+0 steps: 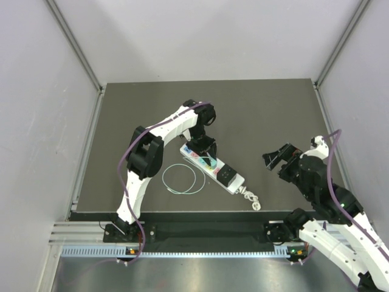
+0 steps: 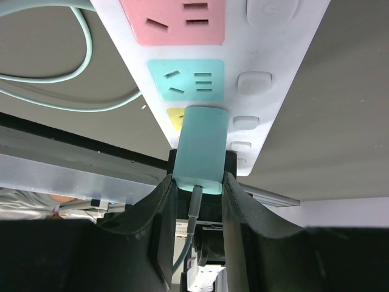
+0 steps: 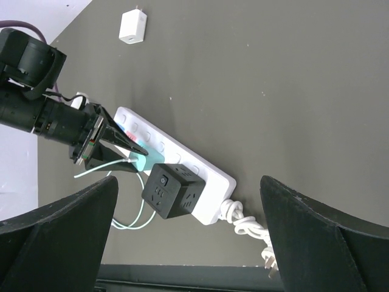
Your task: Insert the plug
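Observation:
A teal plug (image 2: 200, 149) is pinched between the fingers of my left gripper (image 2: 199, 182), which is shut on it. Its thin teal cable (image 2: 61, 79) trails back between the fingers. The plug's front end is at the yellow socket of the white power strip (image 2: 267, 121), just below the teal and pink sockets; its prongs are hidden. In the top view the left gripper (image 1: 206, 155) is over the strip (image 1: 238, 182) at mid-table. My right gripper (image 1: 276, 157) hangs open to the right of the strip, holding nothing. From the right wrist the plug (image 3: 142, 162) sits beside a black cube adapter (image 3: 173, 191).
The black cube adapter (image 1: 227, 174) fills the strip's near end. The strip's knotted white cord (image 1: 250, 198) lies at the front edge. The teal cable loops (image 1: 179, 179) left of the strip. A small white charger (image 3: 132, 26) lies farther back on the dark mat.

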`<state>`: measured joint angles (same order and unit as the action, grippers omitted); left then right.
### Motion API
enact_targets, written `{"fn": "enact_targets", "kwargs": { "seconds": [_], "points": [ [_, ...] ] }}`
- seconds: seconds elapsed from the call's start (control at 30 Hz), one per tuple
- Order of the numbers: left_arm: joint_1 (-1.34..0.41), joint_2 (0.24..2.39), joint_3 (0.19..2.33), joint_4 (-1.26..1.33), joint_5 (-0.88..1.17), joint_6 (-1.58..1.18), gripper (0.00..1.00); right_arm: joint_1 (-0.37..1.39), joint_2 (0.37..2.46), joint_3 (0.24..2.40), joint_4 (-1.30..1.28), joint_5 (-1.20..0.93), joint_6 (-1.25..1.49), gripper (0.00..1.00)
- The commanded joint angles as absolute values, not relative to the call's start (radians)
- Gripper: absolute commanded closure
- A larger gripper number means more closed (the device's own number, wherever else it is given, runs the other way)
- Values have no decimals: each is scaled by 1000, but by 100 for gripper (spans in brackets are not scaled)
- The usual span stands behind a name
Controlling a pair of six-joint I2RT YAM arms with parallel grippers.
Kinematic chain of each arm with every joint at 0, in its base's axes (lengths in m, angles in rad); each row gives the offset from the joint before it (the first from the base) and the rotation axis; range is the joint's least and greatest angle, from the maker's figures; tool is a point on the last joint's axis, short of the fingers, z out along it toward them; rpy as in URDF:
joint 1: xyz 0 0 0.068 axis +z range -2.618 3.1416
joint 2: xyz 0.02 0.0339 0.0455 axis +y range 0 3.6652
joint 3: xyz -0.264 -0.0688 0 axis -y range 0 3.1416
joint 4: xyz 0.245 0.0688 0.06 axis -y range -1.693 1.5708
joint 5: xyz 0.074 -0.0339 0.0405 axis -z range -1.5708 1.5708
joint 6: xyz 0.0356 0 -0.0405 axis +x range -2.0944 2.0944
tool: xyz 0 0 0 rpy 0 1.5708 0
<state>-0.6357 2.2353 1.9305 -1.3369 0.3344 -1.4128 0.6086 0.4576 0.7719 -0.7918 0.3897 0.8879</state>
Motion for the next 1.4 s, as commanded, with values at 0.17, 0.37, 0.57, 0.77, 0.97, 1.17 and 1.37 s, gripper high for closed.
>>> {"fn": "enact_targets", "kwargs": {
  "seconds": [0.17, 0.37, 0.57, 0.77, 0.97, 1.17, 1.37],
  "points": [
    [-630, 2212, 1907, -1175, 179, -1381, 60, 614, 417, 804, -841, 408, 905, 0],
    [-630, 2214, 1901, -1161, 221, -1362, 57, 612, 396, 808, -854, 420, 919, 0],
    [-632, 2201, 1894, -1160, 226, -1347, 52, 612, 388, 839, -890, 413, 925, 0],
    [-627, 2189, 1894, -1169, 222, -1341, 48, 612, 356, 833, -891, 414, 940, 0],
    [-627, 2181, 1891, -1175, 222, -1338, 43, 612, 348, 848, -910, 423, 931, 0],
    [-624, 2174, 1898, -1181, 215, -1330, 31, 612, 356, 851, -901, 422, 914, 0],
    [-620, 2166, 1894, -1193, 210, -1316, 25, 611, 376, 861, -890, 405, 907, 0]
  ]
}}
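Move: My left hand already has its fingers around the teal plug, whose middle is about 1 cm below the hand point, standing on the power strip. The strip's middle is roughly 2 cm back, 1 cm right and 4 cm down; the black adapter on it is some 5 cm back and 6 cm right, 1 cm lower. The cable loop lies about 6 cm back, 10 cm left. From my right hand the plug is some 8 cm ahead, 23 cm left and 15 cm down. I let go of the teal plug: my left fingers spread to about twice their gap, first almost on the spot, then the hand slips forward about 3 cm and sinks nearly 1 cm, the fingertips swinging some 10 degrees forward towards vertical. My empty right hand, wide open, draws back about 2 cm and right 1.5, away from the strip, rising slightly. ##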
